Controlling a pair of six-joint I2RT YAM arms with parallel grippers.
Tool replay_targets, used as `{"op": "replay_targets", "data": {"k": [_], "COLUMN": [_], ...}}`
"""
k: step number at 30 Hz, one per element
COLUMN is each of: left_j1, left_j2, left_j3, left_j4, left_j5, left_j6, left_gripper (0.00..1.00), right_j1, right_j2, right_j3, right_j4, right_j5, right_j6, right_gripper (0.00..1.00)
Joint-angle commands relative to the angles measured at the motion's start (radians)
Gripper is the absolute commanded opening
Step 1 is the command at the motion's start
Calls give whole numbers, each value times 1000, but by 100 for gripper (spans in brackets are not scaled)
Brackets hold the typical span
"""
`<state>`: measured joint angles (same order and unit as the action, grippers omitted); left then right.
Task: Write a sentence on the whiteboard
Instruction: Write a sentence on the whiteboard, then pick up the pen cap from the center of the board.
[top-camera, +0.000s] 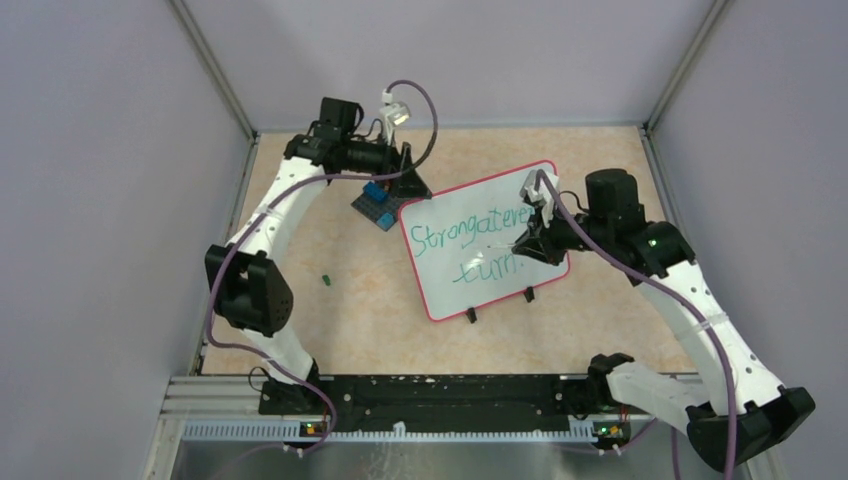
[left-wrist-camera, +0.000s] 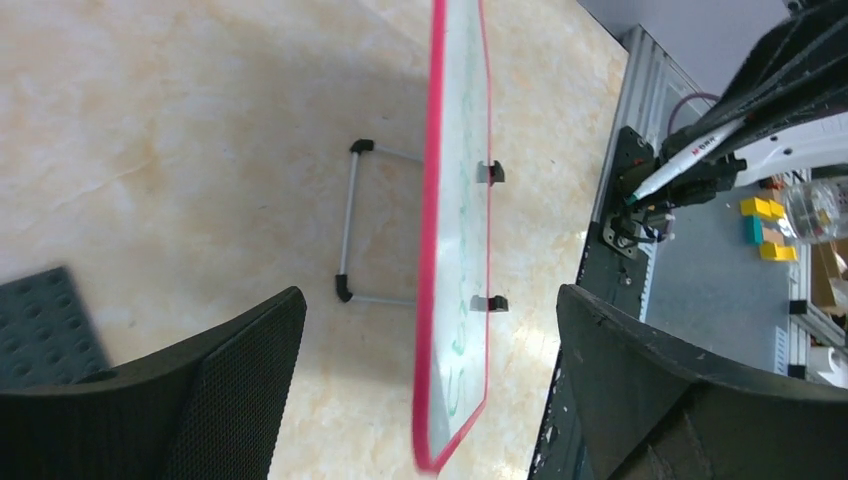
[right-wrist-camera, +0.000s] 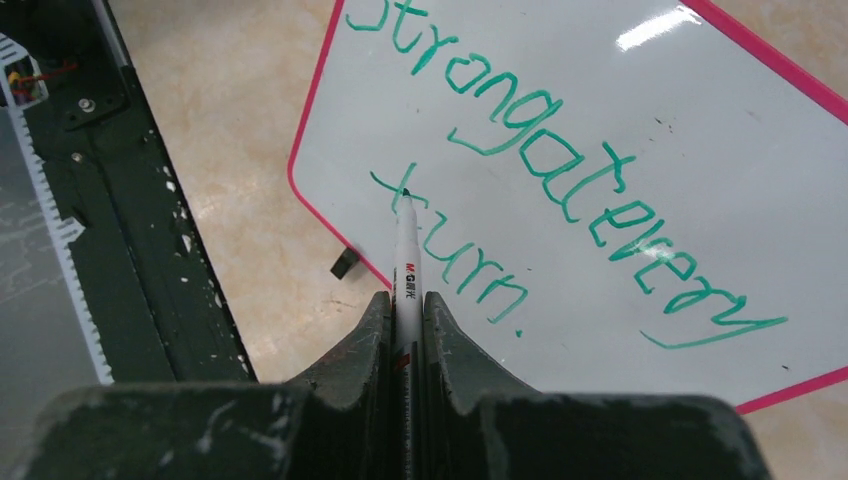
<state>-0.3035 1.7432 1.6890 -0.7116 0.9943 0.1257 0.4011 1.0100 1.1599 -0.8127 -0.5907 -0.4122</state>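
Observation:
The whiteboard (top-camera: 450, 285) stands tilted on the table, red-rimmed, with green writing in two lines that ends in "turn." My right gripper (top-camera: 525, 240) is shut on a white marker (right-wrist-camera: 407, 250). The marker's tip is in the air, clear of the board (right-wrist-camera: 650, 130). My left gripper (top-camera: 410, 182) hovers at the board's far left corner. In the left wrist view its jaws (left-wrist-camera: 430, 300) stand wide open on either side of the board's edge (left-wrist-camera: 462, 150), touching nothing. The marker (left-wrist-camera: 690, 155) shows there too.
A small dark-grey plate with blue blocks (top-camera: 378, 205) lies just behind the board's far left corner. A small green piece (top-camera: 326, 281) lies on the table to the left. The board's wire stand (left-wrist-camera: 350, 230) props it from behind. A black rail (top-camera: 400, 390) runs along the near edge.

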Motion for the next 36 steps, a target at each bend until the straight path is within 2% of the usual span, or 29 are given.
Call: {"op": "replay_targets", "data": {"k": [1, 3, 6, 9, 11, 14, 16, 22, 28, 36], "left_j1": [136, 205, 284, 327, 339, 342, 342, 336, 330, 319], "left_j2": [-120, -156, -200, -244, -295, -372, -406, -461, -443, -369], "left_j3": [28, 25, 30, -10, -92, -251, -338, -548, -654, -698], "left_j4": [10, -33, -175, -339, -379, -381, -375, -326, -215, -123], "left_j5": [-17, -42, -95, -208, -303, -408, -470, -540, -644, -704], "left_j6": [-36, 2, 136, 272, 363, 438, 474, 581, 561, 507], "left_gripper": [99, 99, 99, 99, 99, 98, 94, 80, 72, 66], "right_j1": [-11, -11, -11, -11, -11, -11, -11, -11, -11, -11], "right_j2": [9, 14, 18, 19, 20, 19, 23, 24, 20, 18], "right_j3": [32, 10, -42, -100, -133, -172, -189, -197, -188, -185], "right_j4": [67, 87, 124, 164, 185, 216, 232, 240, 220, 202], "right_j5": [-97, -124, -142, -160, -167, -173, -179, -230, -247, -266], "right_j6": [69, 81, 97, 116, 123, 121, 122, 119, 112, 104], "right_gripper": [0, 0, 0, 0, 0, 0, 0, 0, 0, 0]}}
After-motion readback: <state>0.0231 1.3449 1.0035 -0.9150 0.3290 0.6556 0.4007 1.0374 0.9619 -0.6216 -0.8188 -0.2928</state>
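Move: The left hand, empty and wide open, goes for the green marker cap, about 8 cm back, 23 cm to its left and 27 cm below. From that hand the whiteboard's middle is roughly 13 cm right, 3 cm back and 15 cm down; the dark pad lies some 16 cm ahead, 11 cm left, 27 cm below. The right hand holds the open marker: the cap is about 42 cm left, 5 cm ahead, 25 cm below, and the word "turn" 6 cm ahead, 5 cm left, 20 cm below. The left hand heads for the green cap without touching it: it swings about 23 cm left, first slightly forward and up over the pad side, then back and down to some 17 cm lower, fingers tipping from rightward to nearly straight down and narrowing to about two thirds open. The right hand keeps its marker off the board, easing some 4 cm down and 3 cm left. ##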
